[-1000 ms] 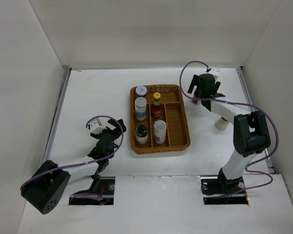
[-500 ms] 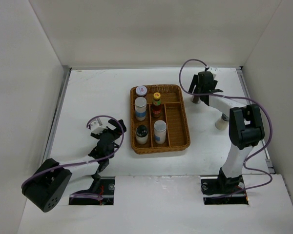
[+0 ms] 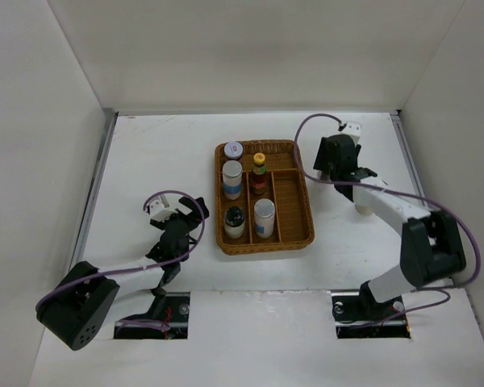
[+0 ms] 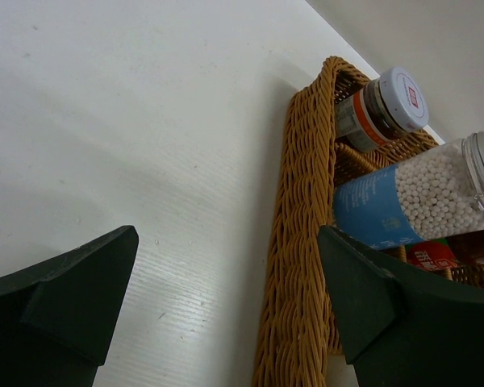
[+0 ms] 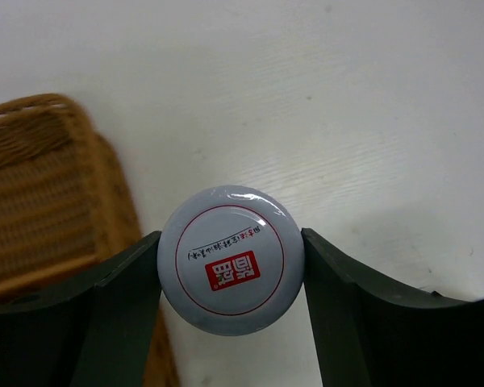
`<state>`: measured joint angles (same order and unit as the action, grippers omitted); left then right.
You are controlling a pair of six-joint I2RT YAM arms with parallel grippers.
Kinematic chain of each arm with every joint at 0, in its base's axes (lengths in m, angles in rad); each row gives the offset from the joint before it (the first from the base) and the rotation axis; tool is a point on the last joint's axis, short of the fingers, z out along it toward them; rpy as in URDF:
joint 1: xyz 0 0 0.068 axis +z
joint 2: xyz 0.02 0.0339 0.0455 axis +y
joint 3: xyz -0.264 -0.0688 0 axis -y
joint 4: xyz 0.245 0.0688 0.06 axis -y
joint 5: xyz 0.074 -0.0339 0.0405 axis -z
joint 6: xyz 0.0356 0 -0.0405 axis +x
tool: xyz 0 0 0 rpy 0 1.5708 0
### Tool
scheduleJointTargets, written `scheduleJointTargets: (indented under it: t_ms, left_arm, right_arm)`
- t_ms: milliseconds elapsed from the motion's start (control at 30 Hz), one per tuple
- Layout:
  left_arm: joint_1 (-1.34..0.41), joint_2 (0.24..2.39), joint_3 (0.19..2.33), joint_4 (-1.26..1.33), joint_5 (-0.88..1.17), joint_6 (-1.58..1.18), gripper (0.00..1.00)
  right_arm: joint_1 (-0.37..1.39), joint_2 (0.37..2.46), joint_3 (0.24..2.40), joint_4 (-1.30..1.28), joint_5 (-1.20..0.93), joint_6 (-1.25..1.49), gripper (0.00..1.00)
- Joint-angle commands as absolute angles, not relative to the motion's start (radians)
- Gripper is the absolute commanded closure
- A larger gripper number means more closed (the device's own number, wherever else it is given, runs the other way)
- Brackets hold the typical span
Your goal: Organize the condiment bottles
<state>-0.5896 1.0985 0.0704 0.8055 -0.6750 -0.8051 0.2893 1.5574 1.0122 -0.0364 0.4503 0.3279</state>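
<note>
The brown wicker tray (image 3: pixel 294 205) holds five condiment bottles: a silver-lidded jar (image 3: pixel 233 150), a white blue-labelled shaker (image 3: pixel 232 179), the yellow-capped sauce bottle (image 3: pixel 259 172), a white black-capped bottle (image 3: pixel 235 221) and a white shaker (image 3: pixel 264 218). My right gripper (image 3: pixel 336 160) is just right of the tray's back corner. It is shut on a second silver-lidded jar (image 5: pixel 231 260), fingers on both sides of its lid. My left gripper (image 3: pixel 182 222) is open and empty, left of the tray. In the left wrist view the jar (image 4: pixel 389 103) and shaker (image 4: pixel 415 196) show over the rim (image 4: pixel 303 242).
A small white bottle (image 3: pixel 363 205) stands on the table right of the tray, partly behind my right arm. The tray's right compartment (image 3: pixel 293 201) holds nothing. The tray corner (image 5: pixel 40 193) lies left of the held jar. White walls enclose the table.
My right gripper shifted slightly toward the front and toward the tray, and the right arm's elbow swung out to the right. The left arm has not moved.
</note>
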Motion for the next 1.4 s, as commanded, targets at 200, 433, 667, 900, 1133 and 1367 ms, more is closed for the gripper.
scheduleJointTargets:
  t_ms: [200,433,667,900,1133,1367]
  left_arm:
    - [-0.585,1.086,0.100,0.857,-0.666,-0.818,0.04]
    - [-0.584,1.069,0.095,0.856,-0.669,-0.818,0.04]
    - [-0.584,1.081,0.098,0.857,-0.666,-0.818,0.04]
    - [-0.585,1.081,0.098,0.857,-0.666,-0.818,0.04]
    - [-0.593,1.065,0.097,0.857,-0.663,-0.818,0.04]
    - [-0.605,1.055,0.095,0.857,-0.658,-0.818,0.04]
  right_arm:
    - [0.583,1.362,0.989,0.121,0.437,0.360,0.50]
    - [0.613,1.506,1.026,0.158,0.411,0.377,0.49]
    - [0.614,1.577,0.989,0.190,0.451,0.377,0.46]
    - [0.622,1.536,0.982,0.173,0.479,0.373,0.15]
    - [0.529,1.277,0.878,0.060,0.558,0.400,0.13]
    - [0.303,0.988,0.706,-0.103,0.790,0.482,0.00]
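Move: The right hand holds the purple-lidded jar; its place, the far end of the basket's right compartment, lies about 14 cm left, 4 cm back and some 4 cm below. The sauce bottle stands about 9 cm left of that place and 2 cm farther out, the silver-lidded canister roughly 8 cm left of it and 13 cm nearer. From the left hand the place is some 31 cm right, 7 cm ahead, slightly below. The right hand arcs the jar about 15 cm left, lowers and releases it, then rises and withdraws right. ##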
